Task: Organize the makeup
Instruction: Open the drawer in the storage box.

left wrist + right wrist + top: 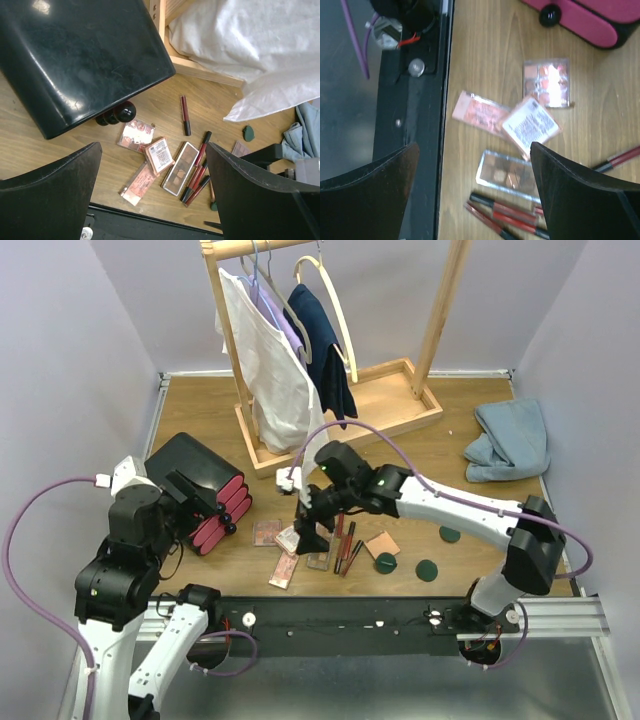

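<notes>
The makeup lies in a loose pile near the table's front edge. It includes a brown eyeshadow palette (507,175), a pink palette (480,112), a labelled peach compact (531,125) and a shiny palette (546,82). Dark-red tubes (197,172) lie beside the brown palette (181,161), and one tube (185,115) lies apart. A peach compact (382,544) and green discs (427,570) sit to the right. My right gripper (308,530) hangs open directly over the pile, holding nothing (474,147). My left gripper (190,495) is open and empty beside the black case, looking down on the pile (154,150).
The black case (75,60) with pink drawers (220,515) stands left of the pile. A wooden clothes rack (400,390) with hanging garments fills the back. A blue cloth (510,440) lies at the right. A black rail (350,618) runs along the near edge.
</notes>
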Controlling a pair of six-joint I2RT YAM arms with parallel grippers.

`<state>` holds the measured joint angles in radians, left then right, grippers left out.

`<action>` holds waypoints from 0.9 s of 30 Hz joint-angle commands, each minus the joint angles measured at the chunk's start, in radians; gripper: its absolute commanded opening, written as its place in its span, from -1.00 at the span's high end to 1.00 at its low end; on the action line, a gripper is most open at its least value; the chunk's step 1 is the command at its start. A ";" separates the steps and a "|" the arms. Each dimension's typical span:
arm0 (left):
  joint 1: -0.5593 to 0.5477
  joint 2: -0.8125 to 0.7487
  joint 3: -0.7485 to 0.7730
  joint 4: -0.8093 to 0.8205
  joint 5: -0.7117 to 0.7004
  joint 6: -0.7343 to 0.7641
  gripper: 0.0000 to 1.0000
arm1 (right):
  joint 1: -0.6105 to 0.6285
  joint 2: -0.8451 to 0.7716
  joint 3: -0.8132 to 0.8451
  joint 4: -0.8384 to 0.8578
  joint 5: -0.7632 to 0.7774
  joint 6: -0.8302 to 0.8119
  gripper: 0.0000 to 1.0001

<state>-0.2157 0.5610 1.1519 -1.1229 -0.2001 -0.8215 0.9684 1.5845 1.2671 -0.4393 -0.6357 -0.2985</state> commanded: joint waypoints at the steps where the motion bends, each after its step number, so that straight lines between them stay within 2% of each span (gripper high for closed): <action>1: 0.007 -0.045 0.011 -0.080 -0.048 -0.024 -0.89 | 0.099 0.074 0.127 0.152 0.249 0.177 -1.00; 5: 0.007 -0.075 0.012 -0.086 -0.058 -0.027 -0.89 | 0.119 0.167 0.230 0.200 0.344 0.410 -1.00; 11: 0.007 -0.095 0.031 -0.084 -0.087 -0.030 -0.89 | 0.119 0.276 0.365 0.260 0.413 0.622 -0.98; 14: 0.007 -0.107 0.040 -0.084 -0.100 -0.030 -0.89 | 0.119 0.331 0.429 0.280 0.424 0.717 -0.83; 15: 0.007 -0.111 0.040 -0.084 -0.104 -0.031 -0.89 | 0.119 0.347 0.448 0.268 0.421 0.739 -0.73; 18: 0.007 -0.127 0.052 -0.094 -0.122 -0.038 -0.89 | 0.119 0.399 0.483 0.267 0.389 0.795 -0.61; 27: 0.007 -0.168 0.054 -0.114 -0.148 -0.042 -0.89 | 0.136 0.430 0.457 0.292 0.353 0.851 -0.44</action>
<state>-0.2157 0.4171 1.1969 -1.2148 -0.3073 -0.8494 1.0874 1.9965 1.7134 -0.1822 -0.2600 0.4946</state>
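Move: The top drawer knob of the storage box lies about 19 cm to the right hand's left, 7 cm ahead and 5 cm lower; the box's body sits behind it, some 7 cm farther out and 5 cm farther left. On the table some 17 cm below the hand lie the white compact, 7 cm ahead and 7 cm left, and the square palette, 8 cm ahead and 12 cm left. From the left hand, that knob is about 6 cm ahead, 3 cm left and 16 cm down. Towards the storage box's top drawer knob, the right hand sweeps about 15 cm left and then forward too, rising before it dips a little at the end. It swings clockwise some 30 degrees, rolls its forward side down and partly narrows its wide-open fingers just short of the knob. The open left hand backs off about 5 cm, back and left, away from the knob. ##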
